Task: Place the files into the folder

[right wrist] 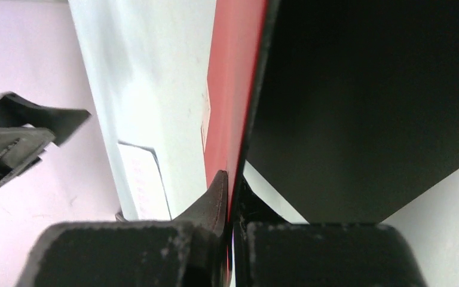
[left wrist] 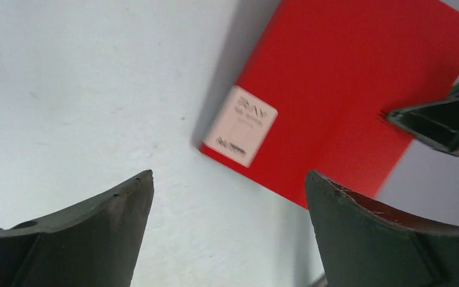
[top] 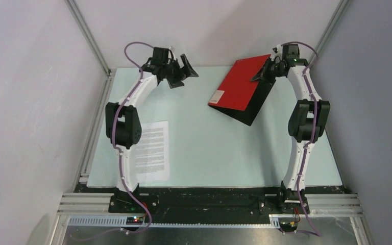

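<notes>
The folder (top: 239,84) lies at the back right of the table, its red cover raised at an angle over the black inside (top: 258,106). My right gripper (top: 263,75) is shut on the right edge of that cover; the wrist view shows the red sheet (right wrist: 233,89) pinched between its fingers (right wrist: 215,200). My left gripper (top: 186,71) hangs open to the folder's left, holding nothing, and its view takes in the red cover (left wrist: 346,89) and white label (left wrist: 240,125). The files (top: 152,150), printed white sheets, lie flat on the table beside the left arm.
The pale green table top (top: 209,148) is enclosed by white walls, with metal frame posts (top: 89,38) at the back corners. A black rail (top: 209,199) runs along the near edge, where both arm bases are bolted.
</notes>
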{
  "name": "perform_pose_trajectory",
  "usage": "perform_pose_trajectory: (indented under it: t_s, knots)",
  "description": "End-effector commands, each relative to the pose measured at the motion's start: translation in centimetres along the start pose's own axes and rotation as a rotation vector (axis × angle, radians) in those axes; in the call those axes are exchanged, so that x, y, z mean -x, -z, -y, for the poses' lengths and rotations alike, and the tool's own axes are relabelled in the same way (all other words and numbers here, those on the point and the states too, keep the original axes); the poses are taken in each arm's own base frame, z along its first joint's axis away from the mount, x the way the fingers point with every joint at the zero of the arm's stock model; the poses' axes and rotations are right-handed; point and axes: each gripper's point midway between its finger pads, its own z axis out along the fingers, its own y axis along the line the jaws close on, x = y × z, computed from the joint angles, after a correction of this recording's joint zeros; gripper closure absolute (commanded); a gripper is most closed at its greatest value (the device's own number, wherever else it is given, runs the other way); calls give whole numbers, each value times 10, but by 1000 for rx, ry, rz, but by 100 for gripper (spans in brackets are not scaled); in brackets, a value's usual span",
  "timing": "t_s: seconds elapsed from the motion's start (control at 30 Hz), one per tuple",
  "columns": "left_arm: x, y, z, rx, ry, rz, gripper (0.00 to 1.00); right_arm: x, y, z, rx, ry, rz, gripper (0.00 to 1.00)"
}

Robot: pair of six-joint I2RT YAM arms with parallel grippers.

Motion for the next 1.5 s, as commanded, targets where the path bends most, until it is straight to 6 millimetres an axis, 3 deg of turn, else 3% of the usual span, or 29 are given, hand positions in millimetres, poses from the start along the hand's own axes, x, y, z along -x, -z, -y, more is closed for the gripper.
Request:
perform_pose_trajectory:
  t_s: [0.0, 0.03, 0.07, 0.17, 0.3, 0.43, 0.5, 0.63, 0.67, 0.8, 1.0, 1.13, 1.27, 1.33, 1.43, 1.47]
  knots:
    - [14, 48, 14, 74, -387, 70, 0, -45, 50, -34, -51, 121, -72, 100]
    - [18, 56, 16, 88, -410, 87, 0, -48, 65, -41, -58, 137, -55, 100]
    - [20, 60, 14, 101, -450, 93, 0, -60, 68, -34, -84, 127, -83, 100]
    - [20, 72, 12, 117, -529, 83, 0, -83, 102, -40, -117, 150, -99, 100]
    - [17, 75, -2, 134, -537, 51, 0, -105, 138, -44, -171, 201, -103, 100]
    - [11, 70, -20, 152, -503, 9, 0, -117, 160, -55, -188, 258, -98, 100]
    - [7, 68, -26, 158, -469, -4, 0, -135, 153, -72, -110, 267, -152, 99]
    - [-4, 67, -27, 140, -424, -33, 0, -160, 132, -107, 107, 217, -279, 71]
    - [-5, 69, -27, 136, -426, -36, 0, -161, 124, -108, 126, 211, -302, 62]
    - [-18, 68, -24, 78, -454, -82, 0, -161, 101, -142, 259, 253, -363, 42]
    - [-18, 75, -31, 96, -430, -76, 0, -163, 88, -168, 376, 285, -414, 37]
    - [-7, 94, -30, 102, -374, -30, 0, -170, 85, -185, 443, 317, -438, 36]
    - [5, 121, -23, 91, -329, 27, 0, -173, 56, -193, 479, 304, -478, 34]
    - [10, 135, -19, 67, -291, 48, 0, -175, 37, -196, 496, 297, -504, 27]
    - [17, 153, -16, 36, -249, 74, 0, -183, 14, -207, 554, 266, -555, 7]
    - [20, 159, -15, 31, -249, 86, 0, -186, 3, -203, 556, 242, -577, 4]
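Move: The folder is gripped by the right hand at the free edge of its raised red cover. Its middle lies about 7 cm to that hand's left, 2 cm farther out and some 12 cm lower, with the spine on the left. The files lie flat, roughly 55 cm left, 31 cm back and 17 cm down from it. From the empty left hand the files are about 20 cm left, 29 cm back and 17 cm below; the folder's middle is some 27 cm right, 3 cm ahead and 12 cm down. The folder is drawn back towards the bases by its already pinched cover edge as the right hand goes back about 20 cm and climbs; its fingers then open wide while it sweeps some 18 cm left, turning about 40 degrees counter-clockwise, one finger seeming to push the cover's inner side over. The open, empty left hand moves left and back, away from the folder. ##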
